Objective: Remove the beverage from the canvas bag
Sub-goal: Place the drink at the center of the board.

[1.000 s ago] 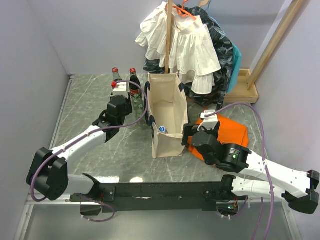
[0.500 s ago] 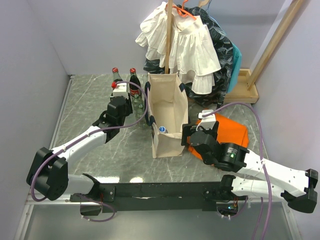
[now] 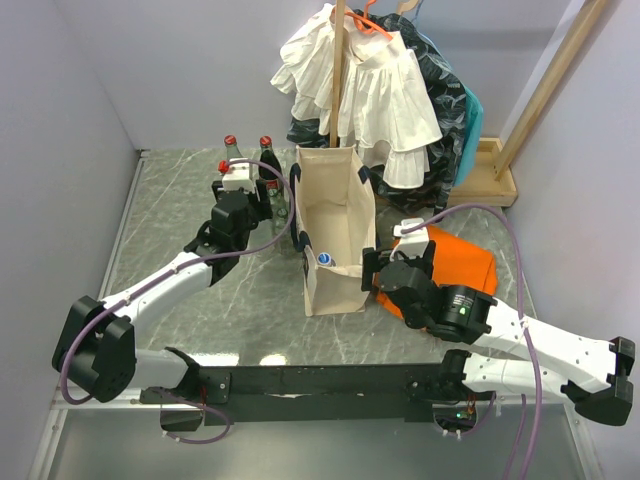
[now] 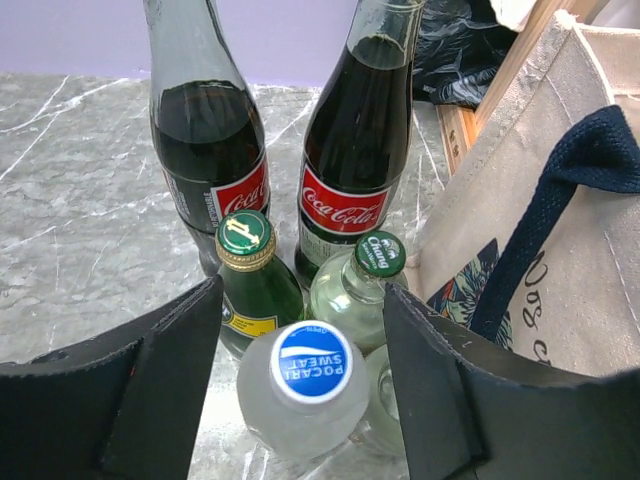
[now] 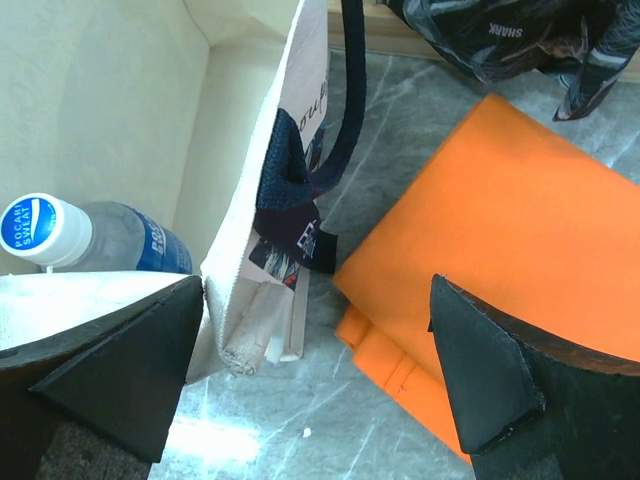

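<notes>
The cream canvas bag with navy handles stands upright at mid table. A Pocari Sweat beverage with a blue cap lies inside it at the near end, also seen in the right wrist view as a bottle. My left gripper is open around a second Pocari Sweat bottle that stands on the table left of the bag, with a gap on both sides. My right gripper is open at the bag's near right corner, holding nothing.
Two Coca-Cola bottles, a green bottle with a green cap and a clear bottle with a green cap crowd around the left gripper. A folded orange cloth lies right of the bag. Clothes hang on a wooden stand behind it.
My left gripper has opened and let go of the Pocari Sweat bottle, which stands among the other bottles. The right arm has edged slightly left toward the bag.
</notes>
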Controlling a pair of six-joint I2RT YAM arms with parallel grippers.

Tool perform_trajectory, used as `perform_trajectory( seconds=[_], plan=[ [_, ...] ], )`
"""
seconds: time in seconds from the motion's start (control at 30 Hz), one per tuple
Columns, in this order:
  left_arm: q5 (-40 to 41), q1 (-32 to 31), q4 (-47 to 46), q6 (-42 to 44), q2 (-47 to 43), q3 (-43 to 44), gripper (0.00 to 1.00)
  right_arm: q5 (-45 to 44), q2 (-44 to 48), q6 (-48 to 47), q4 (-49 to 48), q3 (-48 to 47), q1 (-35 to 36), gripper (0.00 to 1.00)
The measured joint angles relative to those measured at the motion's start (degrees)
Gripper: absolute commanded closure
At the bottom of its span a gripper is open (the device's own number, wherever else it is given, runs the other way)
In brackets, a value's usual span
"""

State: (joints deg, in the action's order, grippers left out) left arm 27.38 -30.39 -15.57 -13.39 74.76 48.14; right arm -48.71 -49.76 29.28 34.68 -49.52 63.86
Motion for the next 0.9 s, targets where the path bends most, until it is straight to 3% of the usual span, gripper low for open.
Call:
perform_trajectory(
  seconds=[0.2,0.3,0.6,0.9],
  plan=[
    [0.07,0.00,0.61,-0.02,-0.92,0.00,0.21,0.13,-0.04,-1.16,-1.09,0.00,-0.02,0.00],
    [0.04,0.00,1.64,-0.15,-1.88,0.35,0.04,0.11,-0.33,-1.73,-1.33,0.00,-0.02,0.00],
    [-3.93,0.00,8.00,-0.87,-3.85,7.30,0.04,0.15,-0.46,-1.99,-1.16,-0.20,-0.04,0.00],
    [-13.92,0.00,14.47,-0.81,-7.08,13.90,0.04,4.44,-0.44,-3.85,-1.18,-0.39,-0.15,0.00]
  ],
)
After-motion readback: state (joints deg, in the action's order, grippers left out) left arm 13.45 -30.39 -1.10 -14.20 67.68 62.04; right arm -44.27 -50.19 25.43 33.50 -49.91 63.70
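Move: Inside the bag, near its robot-side end, the last blue-capped drink is about 17 cm back and 15 cm right of the left hand, its middle some 12 cm lower. The blue-capped bottle just set down stands 1 cm ahead, not off to either side, some 9 cm below; a clear green-capped bottle is 6 cm right and 1 cm ahead. The bag's middle lies 16 cm right, 5 cm back. From the right hand, the last drink lies roughly 13 cm left, 2 cm ahead and 11 cm down. Rising clear of the blue-capped bottle already set down, the left hand opens its partly open fingers almost fully and climbs about 10 cm, slowly at first, then faster. As it climbs it drifts a few centimetres right and then back, its fingers swinging some 15 degrees clockwise to the bag side. ##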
